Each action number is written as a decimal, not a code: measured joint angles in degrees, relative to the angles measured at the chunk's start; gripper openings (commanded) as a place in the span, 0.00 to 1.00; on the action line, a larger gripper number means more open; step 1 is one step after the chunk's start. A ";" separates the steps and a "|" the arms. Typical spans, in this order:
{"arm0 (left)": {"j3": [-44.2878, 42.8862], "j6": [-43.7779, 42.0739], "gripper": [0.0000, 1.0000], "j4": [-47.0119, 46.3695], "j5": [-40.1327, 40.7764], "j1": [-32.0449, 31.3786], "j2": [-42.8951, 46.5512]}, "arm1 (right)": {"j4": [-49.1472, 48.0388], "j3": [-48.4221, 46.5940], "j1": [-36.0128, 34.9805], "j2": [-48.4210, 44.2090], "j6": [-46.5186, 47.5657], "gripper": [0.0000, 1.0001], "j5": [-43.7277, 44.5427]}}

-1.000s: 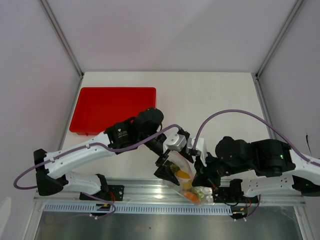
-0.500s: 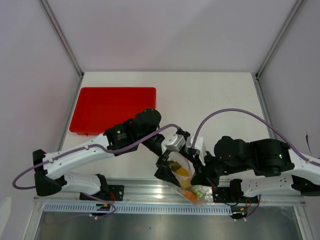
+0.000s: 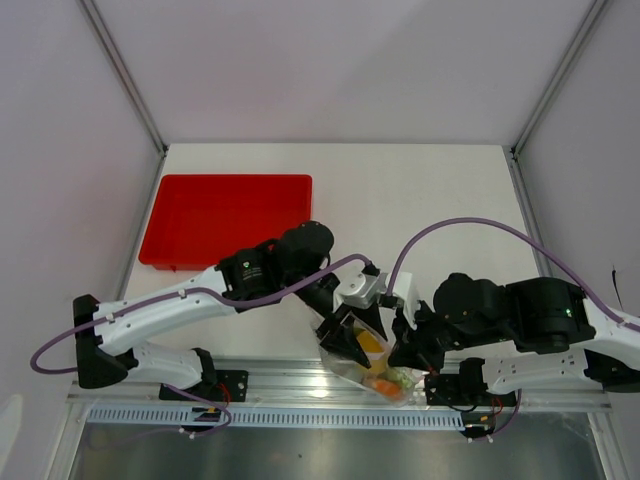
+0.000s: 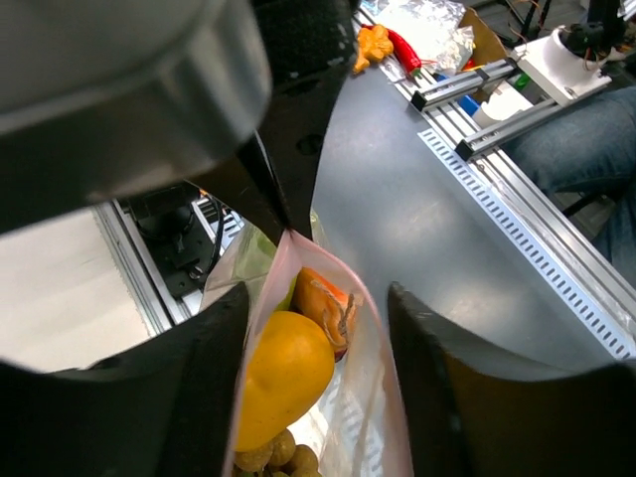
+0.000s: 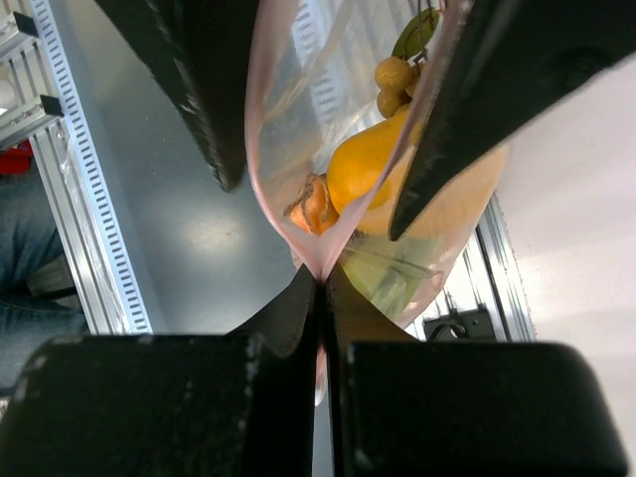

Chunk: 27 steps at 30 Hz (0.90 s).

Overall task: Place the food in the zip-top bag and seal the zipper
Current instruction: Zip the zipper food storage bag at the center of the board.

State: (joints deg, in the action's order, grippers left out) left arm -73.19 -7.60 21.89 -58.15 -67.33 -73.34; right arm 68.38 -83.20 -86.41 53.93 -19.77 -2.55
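Observation:
The zip-top bag (image 3: pixel 372 368) hangs over the table's near edge, held by my right gripper only. My right gripper (image 5: pixel 320 283) is shut on one end of the zipper (image 5: pixel 260 189), the pink strip at the bag's mouth; it also shows in the top view (image 3: pixel 402 348). My left gripper (image 4: pixel 318 308) is open, one finger on each side of the open mouth (image 3: pixel 346 340). Inside the bag are a yellow-orange fruit (image 4: pixel 283 378), an orange carrot-like piece (image 4: pixel 323 303), tan berries (image 4: pixel 278 455) and green stalks (image 5: pixel 383 278). I cannot see the sweet potato.
A red tray (image 3: pixel 225 218) lies at the table's back left. Aluminium rails (image 3: pixel 280 378) run along the near edge under the bag. The right arm's purple cable (image 3: pixel 470 225) arcs over the right half of the table.
My left gripper has started to close at the bag's mouth, and the bag has stayed in about the same place. The right gripper stays shut on the bag's end.

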 measured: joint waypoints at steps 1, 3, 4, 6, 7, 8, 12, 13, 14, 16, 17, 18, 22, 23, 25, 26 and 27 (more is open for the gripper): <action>0.00 0.17 0.53 -0.11 0.72 0.00 0.15 | -0.04 0.00 0.00 0.00 -0.15 0.00 0.22; 0.02 0.96 0.40 -0.15 1.64 0.00 0.35 | -0.11 0.02 0.02 -0.04 -0.39 0.00 0.79; 0.04 1.33 0.29 -0.20 2.05 0.00 0.37 | -0.09 0.02 0.02 -0.09 -0.72 0.00 1.40; 0.07 1.75 0.13 -0.33 2.56 0.02 0.39 | 0.00 0.02 0.02 -0.22 -1.18 0.07 2.32; 0.07 1.95 0.04 -0.39 2.89 0.07 0.39 | 0.00 0.02 0.00 -0.26 -1.53 0.17 2.93; 0.07 2.40 0.01 -0.46 3.45 0.13 0.39 | 0.11 0.02 0.00 -0.26 -1.84 0.26 3.87; 0.98 4.26 0.00 -0.66 7.52 0.46 1.31 | 0.28 -0.02 0.00 -0.55 -3.50 0.52 10.32; 1.97 5.40 0.01 -0.81 9.07 0.61 1.99 | -0.37 -0.02 0.02 -1.03 -4.13 0.54 12.59; 3.30 6.91 0.01 -1.29 10.67 0.92 2.80 | -0.81 -0.02 0.02 -1.90 -4.74 0.55 14.53; 6.45 10.14 0.01 -2.95 13.64 1.66 4.87 | -2.51 0.61 0.02 -4.44 -5.62 0.56 17.77; 7.78 11.67 0.01 -3.87 14.97 2.05 5.92 | -3.89 1.62 0.04 -6.62 -6.19 0.56 19.41; 9.07 13.22 0.01 -4.76 16.33 2.43 7.17 | -4.98 2.89 0.04 -9.01 -6.51 0.55 20.70; 11.91 18.10 0.00 -8.61 20.06 3.02 11.34 | -10.75 9.62 0.09 -20.24 -7.21 0.56 23.80; 12.94 19.17 0.00 -10.43 20.57 3.02 12.24 | -12.00 11.19 0.09 -22.71 -7.23 0.56 24.20; 15.10 20.87 0.01 -12.94 21.03 3.02 13.92 | -14.12 13.55 0.09 -25.88 -7.41 0.57 24.37; 16.35 21.68 0.00 -14.53 21.44 3.02 14.75 | -14.95 14.49 0.09 -26.75 -7.56 0.57 24.37; 17.66 22.45 0.01 -16.00 21.77 3.02 15.67 | -15.78 15.26 0.09 -27.02 -7.67 0.60 24.33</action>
State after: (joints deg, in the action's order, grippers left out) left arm -55.53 14.85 5.89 -36.38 -64.31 -57.67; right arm 52.60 -67.94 -86.32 26.92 -27.44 21.78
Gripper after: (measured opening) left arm 0.009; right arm 0.566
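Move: My left hand's half-open fingers already straddle the open bag mouth, its pink rim about 1 cm back and 1 cm right of their midpoint. The yellow fruit in the bag is roughly 2 cm back and 8 cm below this hand; the orange vegetable about 6 cm back, 2 cm right and 10 cm below. My right fingers already pinch the mouth's right-hand corner; from them the rim to be gripped lies some 3 cm left and 1 cm forward. I shut my left fingers on the pink rim, pressing its two lips together, then carry the bag about 5 cm forward and slightly left, turning that hand some 30 degrees counter-clockwise. Once the left grip has closed, my right fingers open to let go of the corner; that hand backs off forward, then right and up, swinging clockwise while its fingertips lift. ##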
